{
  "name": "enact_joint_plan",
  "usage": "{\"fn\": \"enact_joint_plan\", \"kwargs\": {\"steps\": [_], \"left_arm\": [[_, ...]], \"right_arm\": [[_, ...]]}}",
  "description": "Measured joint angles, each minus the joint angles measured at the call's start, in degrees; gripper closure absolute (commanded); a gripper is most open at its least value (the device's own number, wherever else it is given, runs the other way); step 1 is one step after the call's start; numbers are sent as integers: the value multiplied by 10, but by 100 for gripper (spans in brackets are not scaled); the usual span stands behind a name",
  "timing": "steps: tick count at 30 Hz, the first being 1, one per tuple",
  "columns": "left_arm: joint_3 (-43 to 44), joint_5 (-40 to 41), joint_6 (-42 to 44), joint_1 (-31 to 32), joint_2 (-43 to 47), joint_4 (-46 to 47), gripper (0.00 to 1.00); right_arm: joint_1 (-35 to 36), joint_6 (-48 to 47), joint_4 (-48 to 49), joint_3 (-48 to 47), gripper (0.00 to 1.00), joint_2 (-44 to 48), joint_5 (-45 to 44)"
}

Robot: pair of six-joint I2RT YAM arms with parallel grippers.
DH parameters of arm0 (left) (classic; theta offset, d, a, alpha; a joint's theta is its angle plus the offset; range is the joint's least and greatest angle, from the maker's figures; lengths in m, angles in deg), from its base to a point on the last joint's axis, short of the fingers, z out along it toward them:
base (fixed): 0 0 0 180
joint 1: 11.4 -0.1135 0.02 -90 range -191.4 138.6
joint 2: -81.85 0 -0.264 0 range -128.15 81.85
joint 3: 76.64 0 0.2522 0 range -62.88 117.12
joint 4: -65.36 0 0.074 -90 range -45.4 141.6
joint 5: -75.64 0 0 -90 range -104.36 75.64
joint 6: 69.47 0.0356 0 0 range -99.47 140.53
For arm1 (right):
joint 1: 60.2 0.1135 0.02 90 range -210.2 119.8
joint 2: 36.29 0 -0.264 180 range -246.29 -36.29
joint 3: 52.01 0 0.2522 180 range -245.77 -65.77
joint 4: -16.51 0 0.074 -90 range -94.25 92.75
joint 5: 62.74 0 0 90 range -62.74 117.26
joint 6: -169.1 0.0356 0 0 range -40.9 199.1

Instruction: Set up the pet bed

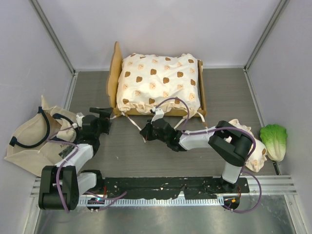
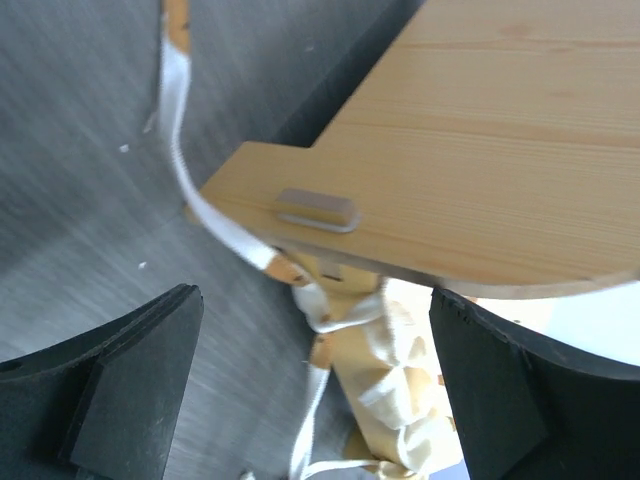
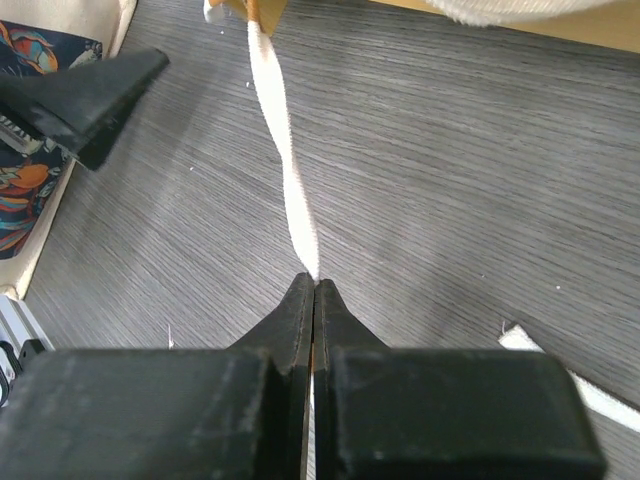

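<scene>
The pet bed [image 1: 115,73], a light-wood frame, stands at the back middle with its cream bear-print cushion [image 1: 161,80] on top. A white tie strap [image 1: 135,123] runs from the bed's near left corner down to my right gripper [image 1: 145,132]. In the right wrist view the right gripper [image 3: 315,285] is shut on the strap [image 3: 285,170], which stretches taut away from it. My left gripper [image 1: 106,116] stands open beside that same corner. In its view the wooden frame [image 2: 480,150] hangs above, and knotted ties [image 2: 420,390] cross in front of the frame's corner between the wide-open left gripper [image 2: 315,305].
A beige tote bag [image 1: 34,139] with black handles lies at the left wall. A green lettuce toy [image 1: 274,140] lies at the right wall, with a second bear-print pillow [image 1: 257,152] partly under the right arm. A metal rail [image 1: 273,184] runs along the near edge.
</scene>
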Motion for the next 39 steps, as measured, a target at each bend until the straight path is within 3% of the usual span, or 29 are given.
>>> {"fn": "enact_joint_plan", "kwargs": {"steps": [7, 12, 15, 18, 20, 27, 33, 39], "left_arm": [[-9, -11, -11, 1, -56, -3, 3], [-28, -9, -41, 1, -57, 24, 18], [-60, -8, -55, 2, -43, 61, 20], [-57, -8, -55, 3, -28, 42, 22], [-52, -5, -56, 3, -12, 19, 28], [-3, 10, -4, 12, 55, -86, 27], [69, 88, 73, 108, 129, -169, 23], [57, 105, 72, 140, 76, -176, 24]], "right_arm": [[0, -2, -3, 0, 99, 0, 0], [0, -5, -7, -2, 99, 0, 1], [0, -9, -9, -3, 99, 0, 2], [0, -12, -9, -4, 99, 0, 4], [0, -13, -10, -4, 99, 0, 5], [0, -16, -13, -10, 99, 0, 7], [0, -16, -15, -10, 99, 0, 9], [0, -16, -15, -10, 99, 0, 9]]}}
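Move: The loose tie runs leftward from the bed's near-left corner and passes roughly straight below the left gripper, about 8 cm down. That corner is about 3 cm to the gripper's right and 1 cm ahead, some 7 cm lower. The middle of the held tie lies about 11 cm to the gripper's right and 6 cm back, some 6 cm lower. From the right gripper, the loose tie is about 11 cm ahead and 17 cm left, a few centimetres lower. Sink the open left gripper about 4 cm towards the loose tie, drawing back slightly and narrowing the fingers by about a quarter. Then lift it nearly 10 cm, carry it some 4 cm right towards the held tie, and lower it again in front of the bed corner, still well open. Keep the right gripper still, pinching its tie. ##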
